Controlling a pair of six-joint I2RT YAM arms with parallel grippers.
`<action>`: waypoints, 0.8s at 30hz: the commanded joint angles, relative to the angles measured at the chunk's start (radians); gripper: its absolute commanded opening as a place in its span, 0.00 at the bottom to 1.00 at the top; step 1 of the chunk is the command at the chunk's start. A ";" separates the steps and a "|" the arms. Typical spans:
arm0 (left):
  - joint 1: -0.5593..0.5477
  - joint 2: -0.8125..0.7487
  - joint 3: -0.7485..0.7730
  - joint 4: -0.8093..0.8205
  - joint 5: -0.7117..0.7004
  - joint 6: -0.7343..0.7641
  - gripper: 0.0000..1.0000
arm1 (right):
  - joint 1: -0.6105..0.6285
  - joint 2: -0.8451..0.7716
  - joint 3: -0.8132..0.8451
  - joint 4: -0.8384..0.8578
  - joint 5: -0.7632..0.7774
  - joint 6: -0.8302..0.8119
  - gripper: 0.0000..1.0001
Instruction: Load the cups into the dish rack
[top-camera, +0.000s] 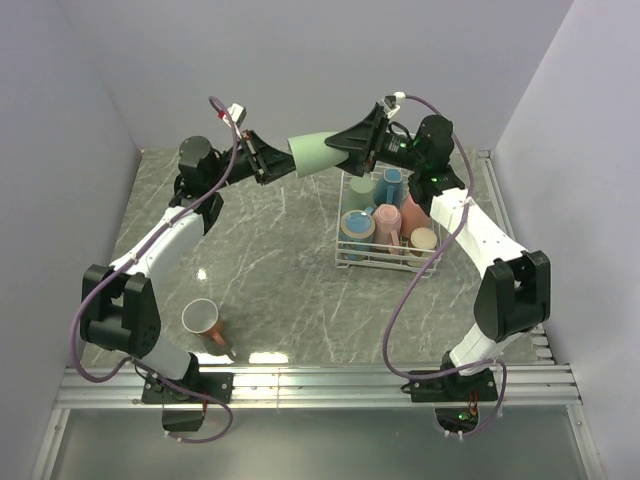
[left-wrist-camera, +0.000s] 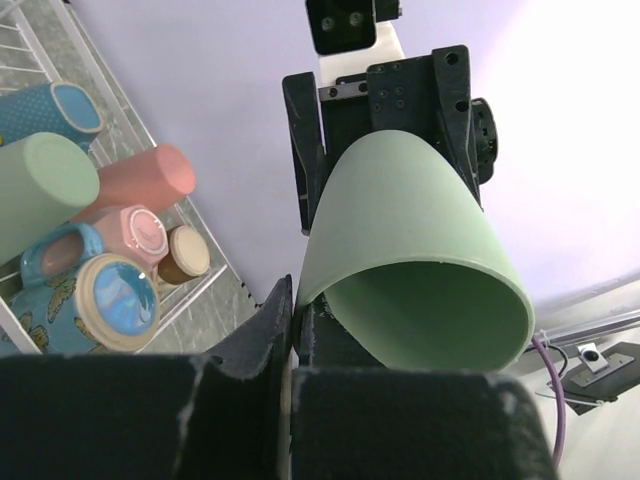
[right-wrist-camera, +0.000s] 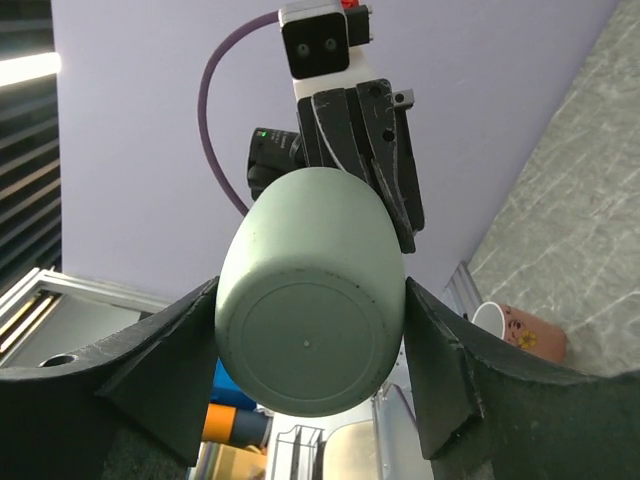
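A pale green cup (top-camera: 320, 152) hangs on its side in the air between both arms, left of the dish rack (top-camera: 345, 262). My left gripper (top-camera: 283, 165) is shut on its rim, one finger inside and one outside (left-wrist-camera: 292, 310). My right gripper (top-camera: 340, 152) has a finger against each side of the cup's base (right-wrist-camera: 305, 310), closed on it. The white wire rack holds several cups (top-camera: 385, 215) in blue, pink, green and tan. One more cup (top-camera: 200, 318), salmon with a white inside, lies on the table by the left arm's base.
The grey marbled table (top-camera: 270, 260) has walls at the back and on both sides. A metal rail (top-camera: 320, 385) runs along the near edge by the arm bases. Purple cables loop off both arms.
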 joint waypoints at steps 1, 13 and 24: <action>-0.002 -0.003 0.038 -0.020 0.004 0.057 0.05 | 0.016 -0.015 0.055 -0.078 -0.022 -0.083 0.01; 0.105 -0.161 0.081 -0.807 -0.459 0.442 0.74 | -0.200 0.123 0.504 -0.893 0.163 -0.618 0.00; 0.128 -0.302 -0.014 -0.950 -0.864 0.516 0.99 | -0.290 0.269 0.680 -1.178 0.641 -0.921 0.00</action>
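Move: The green cup is held in mid-air by both hands; its middle is some 5 cm left of the right hand and 6 cm right, 2 cm ahead, of the left. The dish rack's empty far end lies about 22 cm ahead, 18 cm right and 34 cm below the right hand; the blue mug is 7 cm nearer than that spot, the racked green cup 8 cm nearer and 9 cm left. The brown-handled cup stands 25 cm back, 22 cm left, 32 cm below the left hand. The green cup passes wholly to the right hand: the left fingers open wide off its rim and that hand withdraws left some 15 cm and down about 10, towards the brown-handled cup. Keeping its grip round the base, the right hand swings the cup right and forward towards the rack's empty end, sinking late by about 9 cm, turning clockwise and tipping its fingers downward. ##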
